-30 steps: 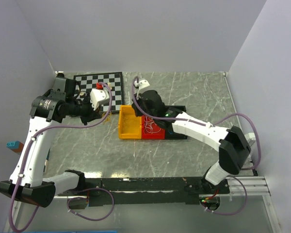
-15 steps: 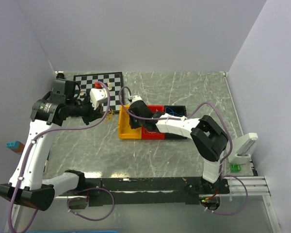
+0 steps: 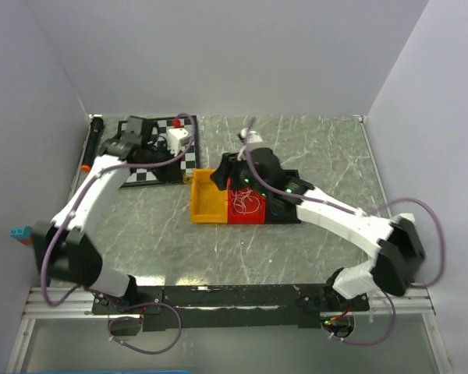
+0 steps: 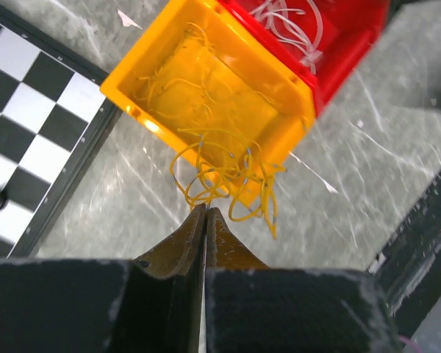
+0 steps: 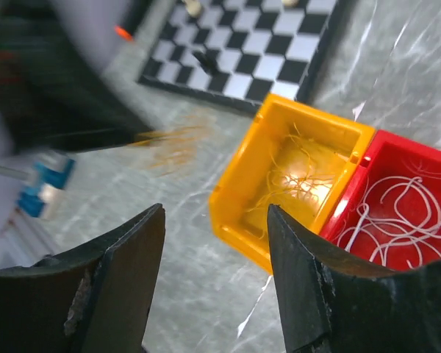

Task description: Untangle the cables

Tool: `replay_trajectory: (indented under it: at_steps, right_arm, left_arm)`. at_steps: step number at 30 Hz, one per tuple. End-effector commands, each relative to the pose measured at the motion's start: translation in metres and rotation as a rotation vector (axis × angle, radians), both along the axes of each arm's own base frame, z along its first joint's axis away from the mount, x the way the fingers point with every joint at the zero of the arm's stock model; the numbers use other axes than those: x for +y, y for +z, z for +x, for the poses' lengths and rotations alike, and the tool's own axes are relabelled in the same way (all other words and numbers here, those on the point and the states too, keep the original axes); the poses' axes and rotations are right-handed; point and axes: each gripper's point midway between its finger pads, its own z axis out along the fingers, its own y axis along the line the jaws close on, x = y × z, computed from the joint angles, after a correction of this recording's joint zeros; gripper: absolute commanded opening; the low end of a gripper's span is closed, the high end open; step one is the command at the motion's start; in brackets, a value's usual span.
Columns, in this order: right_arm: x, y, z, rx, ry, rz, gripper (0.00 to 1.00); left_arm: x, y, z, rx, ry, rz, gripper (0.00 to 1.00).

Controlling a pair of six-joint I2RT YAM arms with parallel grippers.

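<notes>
My left gripper (image 4: 205, 211) is shut on a curly bunch of yellow-tan cables (image 4: 223, 175) and holds it just beside the near corner of the yellow bin (image 4: 143, 73). More yellow-tan cables (image 5: 301, 180) lie inside that bin (image 3: 207, 204). White cables (image 5: 400, 213) lie in the red bin (image 3: 248, 204) next to it. My right gripper (image 5: 214, 213) is open and empty, above the table in front of the yellow bin. In the top view it (image 3: 222, 178) hangs over the bins and the left gripper (image 3: 187, 173) is by the board's corner. The blue cables are hidden.
A chessboard (image 3: 152, 173) with a few pieces lies left of the bins, also in the right wrist view (image 5: 257, 51). A black bin (image 3: 288, 210) adjoins the red one, mostly under my right arm. A black marker (image 3: 91, 144) and a blue block (image 3: 19, 232) lie at far left.
My left arm has swung back over the chessboard, still holding the yellow-tan bunch. My right arm has lifted from low over the bins, its gripper now above them and open.
</notes>
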Motion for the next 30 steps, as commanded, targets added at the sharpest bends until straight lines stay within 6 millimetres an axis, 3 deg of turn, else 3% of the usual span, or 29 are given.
replay_trajectory:
  at_steps: [1, 7, 9, 12, 14, 15, 16, 17, 18, 21, 24, 26, 30]
  right_arm:
    - [-0.032, 0.026, -0.015, -0.064, -0.068, 0.062, 0.65]
    - [-0.097, 0.040, -0.028, -0.136, -0.227, 0.082, 0.65]
    - [-0.112, 0.040, -0.030, -0.143, -0.252, 0.090, 0.65]
    - [-0.131, 0.035, -0.031, -0.133, -0.280, 0.088, 0.68]
    - [-0.140, 0.032, -0.031, -0.126, -0.292, 0.079, 0.70]
    - [-0.144, 0.031, -0.032, -0.129, -0.295, 0.077, 0.72]
    - [-0.146, 0.033, -0.032, -0.136, -0.297, 0.080, 0.73]
    - [-0.147, 0.035, -0.033, -0.139, -0.289, 0.082, 0.76]
    - [-0.149, 0.037, -0.033, -0.140, -0.288, 0.082, 0.79]
    - [-0.149, 0.041, -0.033, -0.128, -0.272, 0.071, 0.91]
    - [-0.149, 0.049, -0.032, -0.117, -0.252, 0.054, 0.95]
    - [-0.150, 0.055, -0.031, -0.116, -0.244, 0.039, 0.96]
    - [-0.151, 0.060, -0.029, -0.108, -0.247, 0.008, 1.00]
  left_arm:
    - [-0.028, -0.007, 0.038, 0.007, 0.035, -0.005, 0.08]
    - [-0.060, -0.050, 0.055, 0.063, 0.013, 0.101, 0.14]
    - [-0.062, -0.066, 0.061, 0.082, 0.031, 0.133, 0.21]
    - [-0.063, -0.078, 0.064, 0.139, 0.049, 0.149, 0.41]
    - [-0.065, -0.069, 0.065, 0.125, 0.049, 0.138, 0.47]
    - [-0.066, -0.060, 0.066, 0.109, 0.050, 0.130, 0.55]
    - [-0.067, -0.049, 0.067, 0.091, 0.054, 0.119, 0.65]
    - [-0.066, -0.036, 0.068, 0.067, 0.054, 0.110, 0.87]
    - [-0.064, -0.022, 0.067, 0.053, 0.063, 0.107, 0.97]
    - [-0.056, 0.021, 0.064, -0.002, 0.104, 0.100, 0.97]
    - [-0.040, 0.052, 0.053, -0.029, 0.139, 0.111, 0.97]
    - [-0.023, 0.059, 0.049, -0.054, 0.208, 0.150, 0.97]
    - [0.001, 0.053, 0.026, 0.019, 0.243, 0.085, 0.97]
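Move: The left hand holds the tangled yellow cable; the yellow box it is going to has its middle about 6 cm to its right, 2 cm ahead and 17 cm below. The red box lies some 20 cm to the hand's right and 2 cm ahead, and the chessboard's middle about 13 cm to its left and 19 cm ahead. From the right hand, which is empty, the yellow box is about 8 cm ahead, 5 cm to the left and 20 cm down. The left hand lowers the yellow cable about 9 cm while carrying it forward and to the right over the far part of the yellow box, tipping its fingers some 10 degrees, then opens wide at the bottom to let the cable go and climbs about 15 cm clear, easing back to the left near the end. Meanwhile the empty right hand swings about 15 cm to the right, away from the yellow box and towards the black box, drawing back and rising slightly, turning clockwise and opening fully. ##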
